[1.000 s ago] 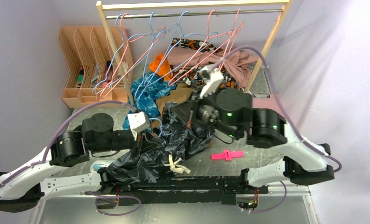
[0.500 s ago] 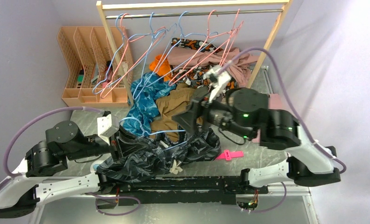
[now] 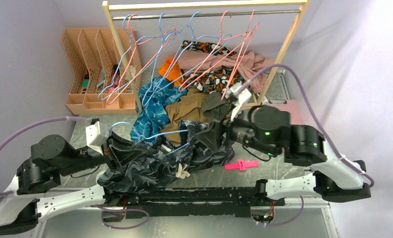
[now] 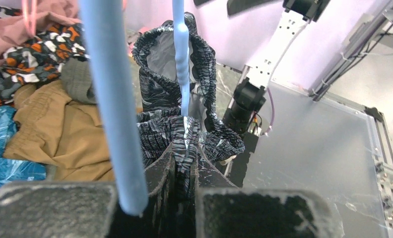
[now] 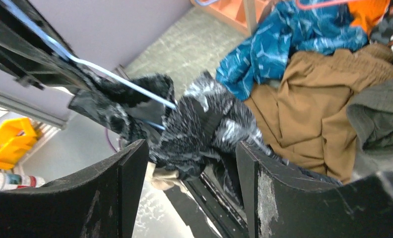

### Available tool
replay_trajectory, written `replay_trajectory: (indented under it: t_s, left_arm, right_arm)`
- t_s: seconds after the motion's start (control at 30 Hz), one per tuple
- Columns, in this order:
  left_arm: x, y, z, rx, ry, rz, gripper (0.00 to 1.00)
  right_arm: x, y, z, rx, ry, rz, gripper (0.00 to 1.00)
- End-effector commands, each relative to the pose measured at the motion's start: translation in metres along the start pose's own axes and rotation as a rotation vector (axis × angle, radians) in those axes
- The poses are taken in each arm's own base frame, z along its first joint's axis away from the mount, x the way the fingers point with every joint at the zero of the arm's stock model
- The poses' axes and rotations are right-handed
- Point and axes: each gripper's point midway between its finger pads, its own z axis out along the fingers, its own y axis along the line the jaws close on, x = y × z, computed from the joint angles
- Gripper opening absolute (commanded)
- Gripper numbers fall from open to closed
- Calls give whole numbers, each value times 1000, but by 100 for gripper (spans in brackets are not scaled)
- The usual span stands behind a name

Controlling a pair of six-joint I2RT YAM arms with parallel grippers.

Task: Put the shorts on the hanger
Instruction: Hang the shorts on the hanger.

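The dark leaf-print shorts [image 3: 150, 166] lie bunched at the near table edge, their white drawstring [image 3: 181, 171] hanging at the front. My left gripper [image 3: 116, 150] is shut on the waistband; in the left wrist view the shorts [image 4: 182, 134] are pinched between the jaws of the left gripper [image 4: 184, 151]. The light-blue hanger [image 3: 157, 135] runs through the waistband opening, and the hanger's wire [image 4: 180, 64] crosses close to the left wrist camera. My right gripper [image 3: 209, 136] stands open, just right of the shorts [image 5: 204, 129], with nothing held in the right gripper [image 5: 192, 166].
A wooden rack [image 3: 204, 14] with pink and blue wire hangers stands behind. Under it lies a clothes pile with a teal garment [image 3: 152, 106] and a brown garment [image 3: 187, 109]. A peach organizer [image 3: 93, 64] sits at back left, a pink clip [image 3: 241, 164] at front right.
My right gripper has opened, let go of the shorts and drawn back to the right. The left arm has pulled the shorts and the hanger left and up.
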Motion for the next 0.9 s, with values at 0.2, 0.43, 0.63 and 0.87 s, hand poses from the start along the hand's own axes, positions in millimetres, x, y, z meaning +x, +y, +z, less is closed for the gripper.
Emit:
replay_trajectory:
  t_s: [0.2,0.43,0.63,0.87]
  left_arm:
    - [-20,20,3,-120,-103,-28,7]
    - [-15,21,17,-122,-66,-30,7]
    - [-17,16,20,-98,-65,-33,7]
    - [-19,15,18,-96,-68,-34,7]
  right_arm:
    - [18,-7,32,101,27,77,67]
    - [30,-21,53,241,76,68,67]
    - [42,-36,60,353,124,49,55]
    - [43,-34,65,360,147,26,23]
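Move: The black shorts' waistband, where the blue hanger's right end goes into it, lies about 4 cm ahead of the right hand, 5 cm to its left and 8 cm below. The hanger's neck is some 16 cm to that hand's left and 3 cm ahead; the cream drawstring sits about 7 cm back, 6 cm left and 13 cm down. From the left hand, already pinching the other side, the same waistband end lies about 14 cm right and 5 cm ahead, roughly level. The waistband at the hanger's right end is what the open right hand goes for: it sinks about 8 cm while going some 4 cm forward and left, fingers tipping down and turning some 15 degrees clockwise, then closing from wide to about a third open around the cloth. The left hand keeps its pinch and carries its side about 2.5 cm forward, turning slightly counter-clockwise. ##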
